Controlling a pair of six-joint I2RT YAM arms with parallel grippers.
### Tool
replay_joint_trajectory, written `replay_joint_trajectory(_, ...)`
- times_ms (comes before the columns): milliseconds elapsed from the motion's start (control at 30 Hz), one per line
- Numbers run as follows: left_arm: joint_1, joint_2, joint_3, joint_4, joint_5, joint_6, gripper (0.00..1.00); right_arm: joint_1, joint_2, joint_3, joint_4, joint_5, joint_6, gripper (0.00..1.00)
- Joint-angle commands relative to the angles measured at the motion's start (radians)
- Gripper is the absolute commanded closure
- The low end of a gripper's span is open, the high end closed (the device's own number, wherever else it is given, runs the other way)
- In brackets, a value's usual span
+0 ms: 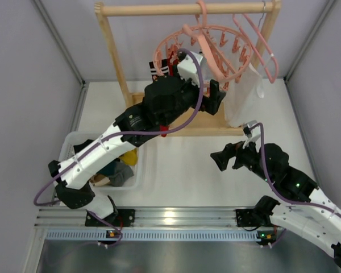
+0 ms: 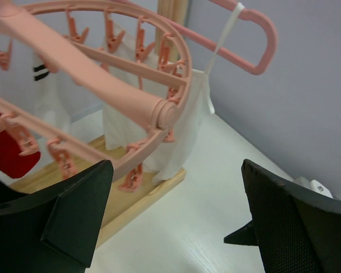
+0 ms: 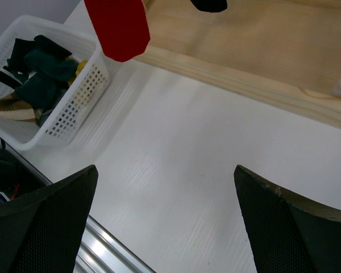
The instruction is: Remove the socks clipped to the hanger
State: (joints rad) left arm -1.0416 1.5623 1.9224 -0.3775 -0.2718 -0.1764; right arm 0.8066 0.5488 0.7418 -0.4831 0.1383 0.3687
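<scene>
The round salmon-pink hanger [image 1: 207,48] hangs from the wooden rail, its ring [image 2: 119,96] and clips filling the upper left of the left wrist view. A red sock [image 2: 8,153] and a white sock with black cuff stripes [image 2: 45,85] still hang from its clips. The right wrist view shows the red sock's toe [image 3: 119,25] and a black sock's tip [image 3: 210,4] dangling above the rack base. My left gripper [image 1: 219,98] stands open and empty just below the ring's right side. My right gripper [image 1: 223,154] is open and empty, well above the table.
A white cloth bag [image 1: 241,102] hangs from a plain pink triangular hanger [image 1: 260,48] on the right. The wooden rack's base [image 3: 256,51] lies behind both grippers. A white basket [image 1: 74,145] at the left holds dark teal and black socks [image 3: 40,79].
</scene>
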Motion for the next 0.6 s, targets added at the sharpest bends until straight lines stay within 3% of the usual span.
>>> replay_joint_trajectory(0, -0.001, -0.142, -0.046, 0.026, -0.125, 0.043, 0.02, -0.011, 0.008, 0.048, -0.003, 0.014, 0.003, 0.01)
replay_joint_trajectory(167, -0.003, -0.304, -0.169, 0.028, -0.335, 0.083, 0.02, -0.012, 0.026, 0.048, 0.018, 0.004, 0.009, 0.01)
replay_joint_trajectory(333, 0.017, -0.430, -0.390, 0.029, -0.498, 0.083, 0.02, -0.012, 0.039, 0.053, 0.028, -0.002, 0.010, 0.01)
replay_joint_trajectory(367, 0.035, -0.442, -0.425, 0.029, -0.486, 0.066, 0.02, -0.012, 0.040, 0.053, 0.031, -0.006, 0.012, 0.01)
replay_joint_trajectory(400, 0.070, -0.459, -0.500, 0.029, -0.366, 0.043, 0.02, -0.011, 0.043, 0.053, 0.031, -0.009, 0.013, 0.00)
replay_joint_trajectory(500, 0.332, -0.527, -0.653, 0.084, -0.098, -0.067, 0.02, -0.011, 0.045, 0.057, 0.031, -0.020, 0.015, 0.01)
replay_joint_trajectory(567, 0.411, -0.550, -0.745, 0.168, -0.020, -0.061, 0.02, -0.012, 0.042, 0.057, 0.031, -0.025, 0.015, 0.01)
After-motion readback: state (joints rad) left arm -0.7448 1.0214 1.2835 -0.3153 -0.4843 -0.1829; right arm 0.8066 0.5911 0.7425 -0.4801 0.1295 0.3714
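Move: The red sock hangs about 16 cm to the left hand's left, roughly 10 cm ahead and 8 below. The striped black sock is some 3 cm farther left and slightly beyond it. The pink clip ring's middle lies about 10 cm ahead of the left hand, 2 cm left and 4 above. From the right hand, the red sock is about 20 cm ahead, 21 left and 13 higher. Wide open, the left hand sweeps about 20 cm left towards the red sock, then sinks, turning 30 degrees counter-clockwise. ##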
